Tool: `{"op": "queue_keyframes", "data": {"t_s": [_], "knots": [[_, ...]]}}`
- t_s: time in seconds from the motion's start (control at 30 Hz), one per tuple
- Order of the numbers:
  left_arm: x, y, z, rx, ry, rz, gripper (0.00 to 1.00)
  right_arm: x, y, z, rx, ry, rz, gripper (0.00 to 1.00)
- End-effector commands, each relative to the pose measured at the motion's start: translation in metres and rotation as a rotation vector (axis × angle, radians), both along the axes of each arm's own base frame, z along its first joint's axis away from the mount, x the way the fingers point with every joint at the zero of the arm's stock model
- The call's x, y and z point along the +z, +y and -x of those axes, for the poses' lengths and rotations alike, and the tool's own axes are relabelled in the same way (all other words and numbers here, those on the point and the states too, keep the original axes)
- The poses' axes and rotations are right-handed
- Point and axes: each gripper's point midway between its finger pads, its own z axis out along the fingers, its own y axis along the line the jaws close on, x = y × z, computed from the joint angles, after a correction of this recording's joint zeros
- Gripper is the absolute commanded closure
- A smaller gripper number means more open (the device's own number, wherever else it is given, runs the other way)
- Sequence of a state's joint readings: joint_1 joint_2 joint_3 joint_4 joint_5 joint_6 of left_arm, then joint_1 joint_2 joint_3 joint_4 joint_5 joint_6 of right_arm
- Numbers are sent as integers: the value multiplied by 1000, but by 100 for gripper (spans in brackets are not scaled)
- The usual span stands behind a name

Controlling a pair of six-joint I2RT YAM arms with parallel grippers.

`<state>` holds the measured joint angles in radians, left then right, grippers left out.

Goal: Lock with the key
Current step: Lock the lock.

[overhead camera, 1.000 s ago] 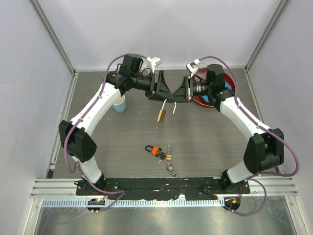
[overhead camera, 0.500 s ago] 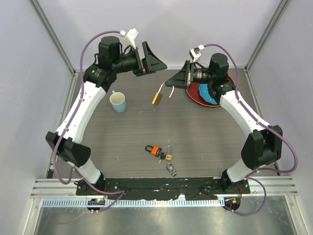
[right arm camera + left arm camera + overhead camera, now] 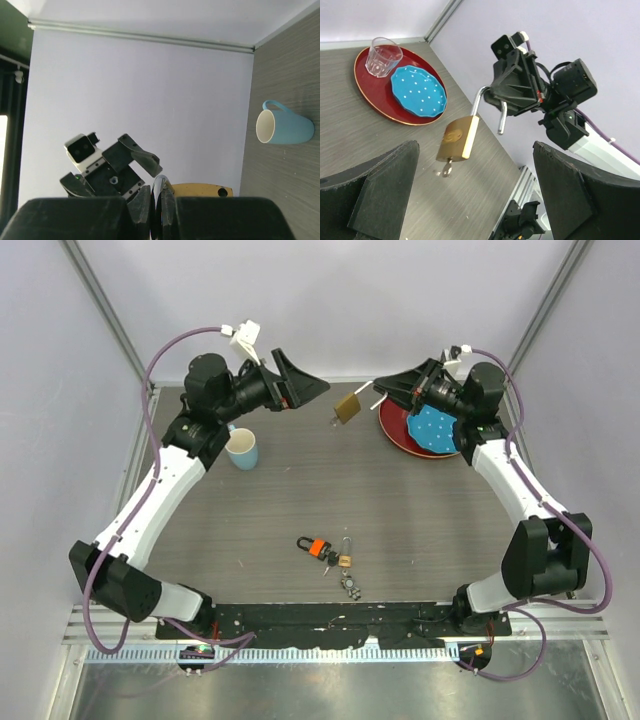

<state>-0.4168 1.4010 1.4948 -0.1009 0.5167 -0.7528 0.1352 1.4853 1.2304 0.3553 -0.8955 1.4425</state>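
Note:
A big brass padlock (image 3: 347, 407) hangs in the air over the back of the table, its silver shackle swung open. My right gripper (image 3: 385, 390) is shut on that shackle (image 3: 162, 192); the brass body (image 3: 200, 190) shows just beyond the fingers. In the left wrist view the padlock (image 3: 459, 138) dangles with a small silver key stub (image 3: 446, 170) under it. My left gripper (image 3: 305, 385) stands wide open and empty, a short way left of the padlock. An orange padlock with a black shackle and black-headed keys lies on the table near the front.
A blue mug (image 3: 241, 449) stands at the back left under my left arm. A red tray (image 3: 395, 435) at the back right carries a blue dotted plate (image 3: 417, 92) and a clear glass (image 3: 383, 56). A tiny brass padlock (image 3: 344, 560) and its keychain (image 3: 351, 586) lie beside the orange padlock.
My left gripper opened and drew back up and to the left, away from the padlock. My right gripper carried the padlock up and toward the back right.

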Motion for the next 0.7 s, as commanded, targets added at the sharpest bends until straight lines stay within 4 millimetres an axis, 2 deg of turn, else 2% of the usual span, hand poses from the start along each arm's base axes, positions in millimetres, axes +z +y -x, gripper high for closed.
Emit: {"op": "queue_keyframes", "data": {"t_s": [0.0, 0.03, 0.23, 0.37, 0.53, 0.67], "knots": [[14, -7, -1, -15, -129, 44, 0, 70, -12, 29, -32, -106, -139, 98], [5, -10, -4, -17, -124, 39, 0, 70, -12, 30, -33, -103, -139, 99], [1, -37, -1, -64, -217, 18, 0, 65, -13, 36, -36, -66, -144, 98], [-9, -57, 2, -127, -206, 4, 0, 66, -14, 38, -35, -63, -152, 99], [-25, -69, 3, -184, -166, 13, 17, 67, -14, 36, -31, -58, -158, 98], [-27, -73, 4, -194, -171, 35, 26, 69, -16, 37, -32, -62, -164, 98]]}}
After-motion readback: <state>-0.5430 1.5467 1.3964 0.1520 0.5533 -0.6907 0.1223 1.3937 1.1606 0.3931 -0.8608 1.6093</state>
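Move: The lock's body hangs about 8 cm to the left hand's right, some 2 cm ahead and 7 cm lower. From the right hand, which already grips the open shackle, the body is roughly 5 cm left, 1 cm ahead and 5 cm below. Down on the table, some 40 cm lower, the red tray lies about 23 cm ahead and 33 cm right of the left hand; the blue mug is about 10 cm ahead and 18 cm left of it. Rightward and down, about 7 cm across and 5 to 6 cm lower, the left hand brings its open fingers around the hanging lock body, turning some 10 degrees clockwise; late on, the fingers start to close, still far apart. The right hand keeps its grip on the shackle, lifting about 2 cm while easing slightly back. A left-finger touch can't be made out. ##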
